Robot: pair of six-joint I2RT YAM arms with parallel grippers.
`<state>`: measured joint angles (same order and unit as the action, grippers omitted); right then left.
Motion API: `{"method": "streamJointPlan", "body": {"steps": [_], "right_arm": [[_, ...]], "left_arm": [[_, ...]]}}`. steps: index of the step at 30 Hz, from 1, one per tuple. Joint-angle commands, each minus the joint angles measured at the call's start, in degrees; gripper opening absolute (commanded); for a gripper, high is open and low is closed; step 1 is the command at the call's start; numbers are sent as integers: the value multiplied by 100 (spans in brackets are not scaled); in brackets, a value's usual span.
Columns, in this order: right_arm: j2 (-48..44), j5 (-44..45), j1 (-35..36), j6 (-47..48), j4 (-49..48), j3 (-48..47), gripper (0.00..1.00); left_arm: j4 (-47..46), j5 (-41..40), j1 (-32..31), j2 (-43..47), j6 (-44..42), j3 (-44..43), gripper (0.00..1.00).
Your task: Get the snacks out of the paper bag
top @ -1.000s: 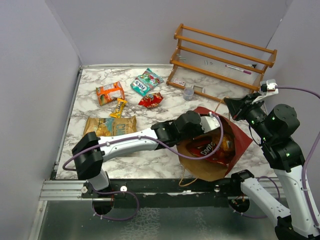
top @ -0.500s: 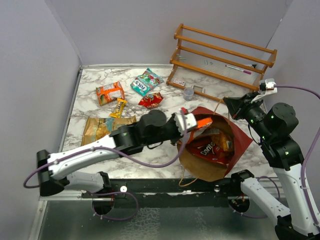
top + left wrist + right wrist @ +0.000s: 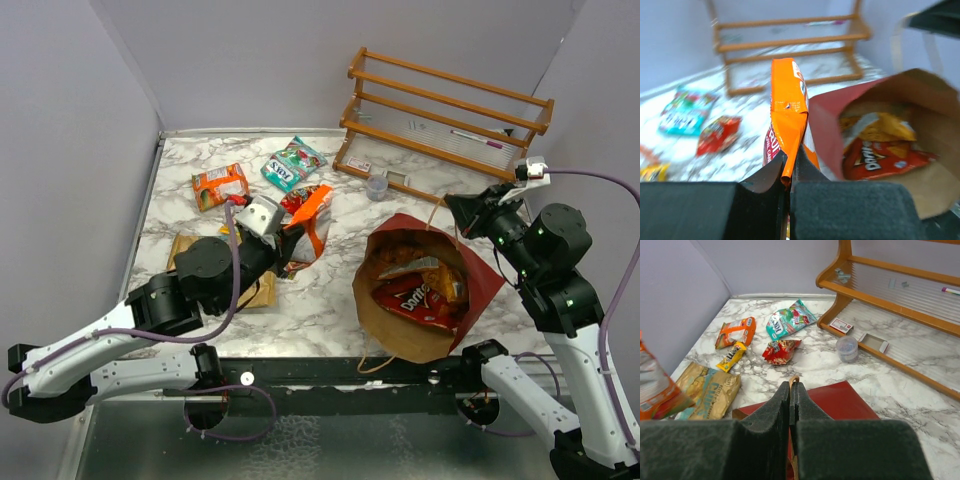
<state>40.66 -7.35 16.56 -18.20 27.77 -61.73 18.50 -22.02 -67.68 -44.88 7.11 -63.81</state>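
The red paper bag (image 3: 483,277) lies open on the marble, brown inside, with a red Doritos packet (image 3: 408,298) and yellow snacks in it. My left gripper (image 3: 290,236) is shut on an orange packet (image 3: 314,213), pinching its near side edge and holding it upright to the left of the bag's mouth (image 3: 826,122). My right gripper (image 3: 791,386) is shut on the bag's string handle (image 3: 794,378) at the bag's far rim. On the table lie orange (image 3: 220,185), teal (image 3: 293,163), red (image 3: 780,350) and yellow (image 3: 731,356) packets and a tan pouch (image 3: 707,390).
An orange wooden rack (image 3: 445,110) stands at the back right, with a small clear cup (image 3: 377,186) in front of it. Grey walls close in the left, back and right. My left arm (image 3: 150,310) stretches across the near left of the table.
My left arm has pulled out of the bag and swung left, lifting the orange packet out over the table. The right gripper has stayed on the handle.
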Motion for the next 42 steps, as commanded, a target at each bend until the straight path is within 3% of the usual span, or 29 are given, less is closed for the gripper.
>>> {"method": "streamJointPlan", "body": {"steps": [1,9,14,18,21,27,34,38,42], "right_arm": [[-7,-82,32,-5,-203,56,3],[72,-176,32,-48,-252,26,3],[90,-196,32,-46,-241,-11,3],[74,-180,32,-38,-210,-26,3],[74,-184,32,-36,-219,-21,3],[51,-179,32,-60,-196,-39,3],[-5,-1,32,26,42,-145,3],[9,46,32,18,107,-126,3],[129,-35,32,2,106,-159,3]], "left_arm": [[697,-2615,-17,-111,770,213,0],[782,-2537,89,-903,1291,588,0],[266,-2143,825,-1192,901,911,0],[-501,-2062,1739,-1490,-304,982,0],[-1679,-2185,2750,-1816,-1227,1178,0],[-4205,-764,4536,-2971,-2790,1397,0],[-5770,-305,5483,-4930,-4534,663,0],[-6524,222,5656,-5622,-5348,666,0],[-7026,110,5674,-6197,-6530,518,0]]}}
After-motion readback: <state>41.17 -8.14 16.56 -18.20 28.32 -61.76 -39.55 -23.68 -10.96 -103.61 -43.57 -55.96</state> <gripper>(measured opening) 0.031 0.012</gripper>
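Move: The left hand holds the newly removed orange-and-white packet. The flat orange packet it is going to lies about 35 cm ahead, 21 cm to the left and some 37 cm below. From the hand, the yellow packet is about 26 cm ahead and 16 cm left, the red packet 30 cm straight ahead, and the brown packet 13 cm ahead and 21 cm left, all at table level. From the right hand, the orange packet is roughly 26 cm ahead, 50 cm left and 34 cm below. Bring the left gripper, still pinching the packet by its top edge, down about 12 cm first, then sweep it forward and left across the yellow packet to the flat orange packet, sinking again towards the end. Cover some 35 cm forward in all, swinging the fingers counter-clockwise to point nearly straight ahead and rolling the hand's left side up about 55 degrees; keep the fingers shut. ##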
